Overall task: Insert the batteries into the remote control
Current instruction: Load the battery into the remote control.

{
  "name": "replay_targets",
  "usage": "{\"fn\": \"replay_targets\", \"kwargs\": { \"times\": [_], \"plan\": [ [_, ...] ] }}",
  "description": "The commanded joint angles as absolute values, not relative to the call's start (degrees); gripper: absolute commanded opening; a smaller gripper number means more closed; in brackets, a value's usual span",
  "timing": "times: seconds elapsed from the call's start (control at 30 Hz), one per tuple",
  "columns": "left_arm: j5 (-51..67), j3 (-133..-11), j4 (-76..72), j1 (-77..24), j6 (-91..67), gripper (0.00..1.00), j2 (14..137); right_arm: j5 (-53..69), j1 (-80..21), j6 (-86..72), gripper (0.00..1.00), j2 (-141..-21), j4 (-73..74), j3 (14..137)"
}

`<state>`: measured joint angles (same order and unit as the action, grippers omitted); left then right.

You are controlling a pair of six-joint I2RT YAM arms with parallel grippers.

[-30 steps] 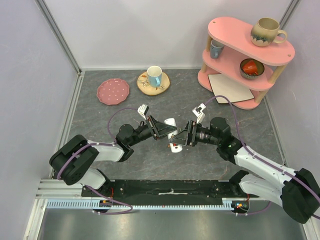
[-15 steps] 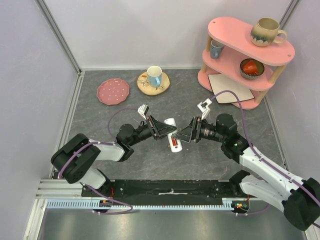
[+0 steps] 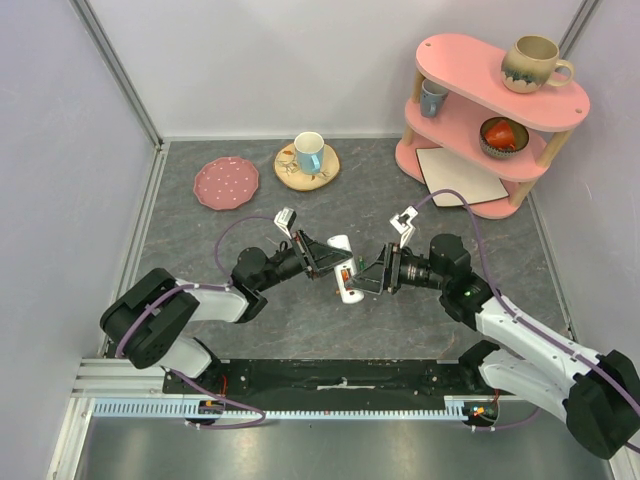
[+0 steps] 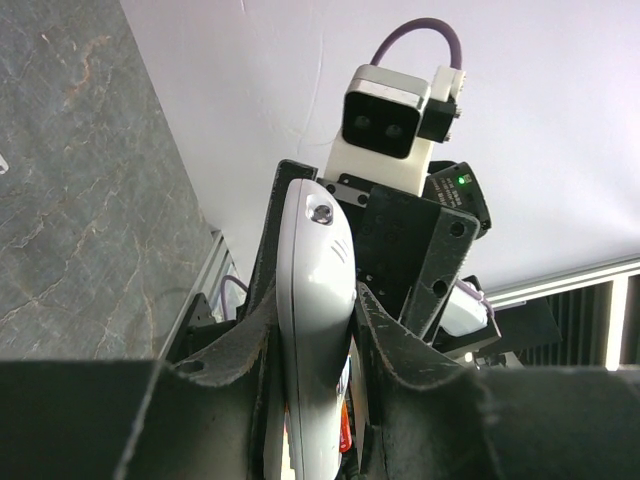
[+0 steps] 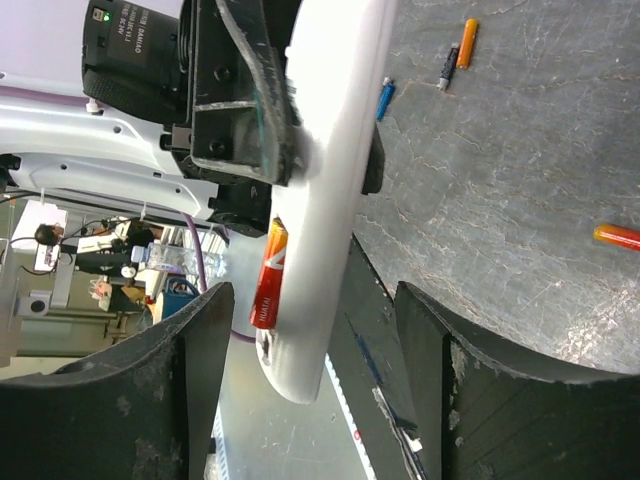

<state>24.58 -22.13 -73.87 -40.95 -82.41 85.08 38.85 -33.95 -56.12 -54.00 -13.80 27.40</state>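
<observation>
My left gripper (image 3: 333, 262) (image 4: 318, 300) is shut on the white remote control (image 3: 350, 293) (image 4: 315, 330), holding it edge-on above the table. A red-orange battery (image 5: 268, 275) (image 4: 345, 435) lies in the recess on the remote's back. My right gripper (image 3: 364, 279) (image 5: 315, 310) is open, its two fingers on either side of the remote's (image 5: 325, 180) free end without touching it. On the table behind lie four loose batteries: a blue one (image 5: 385, 98), an orange one, a black one (image 5: 458, 50) and a red-orange one (image 5: 618, 236).
A pink three-tier shelf (image 3: 490, 110) stands at the back right with a mug (image 3: 535, 62) on top and a bowl (image 3: 502, 135) below. A pink plate (image 3: 226, 183) and a cup on a wooden coaster (image 3: 308, 155) sit at the back.
My right gripper drew back slightly, then came in again around the remote's end, its jaws a little narrower. The left arm and the remote have stayed put.
</observation>
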Motion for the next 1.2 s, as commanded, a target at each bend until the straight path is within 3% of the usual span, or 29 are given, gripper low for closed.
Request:
{"fn": "replay_targets", "kwargs": {
  "times": [0.0,0.37,0.67,1.17],
  "plan": [
    [25.75,-23.82,-95.36,-40.87,-83.67,0.02,82.88,40.61,-33.75,-58.09,0.72,-54.4,-19.25,26.19],
    [25.31,-24.17,-95.36,-40.87,-83.67,0.02,82.62,42.19,-33.84,-61.08,0.61,-57.13,-24.79,25.58],
    [25.31,-24.87,-95.36,-40.87,-83.67,0.02,82.97,42.19,-33.75,-61.08,0.47,-57.48,-24.35,25.31],
    [25.22,-25.49,-95.36,-40.96,-83.76,0.02,82.88,36.57,-36.82,-58.72,0.35,-58.97,-20.31,26.98]
  ]
}}
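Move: Just left of the right hand, about 3 cm on and 1 cm farther out, the red battery sits in the open back of the remote, nearly level with the fingertips. The remote's middle is some 4 cm left and 3 cm ahead of that hand; a loose red battery lies on the table roughly 17 cm below, 5 cm left and 3 cm ahead. From the left hand, which already holds the remote, the seated battery is about 4 cm back, 1 cm to the right, level. Closing its fingers from about three-quarters open to two-fifths, the right hand creeps left over the remote's near end by a little over 1 cm and rolls about 5 degrees, its left side rising. One finger comes down over the red battery, the other up under the casing, so they pinch battery and remote together. The left hand keeps its grip and holds the remote up against this. ##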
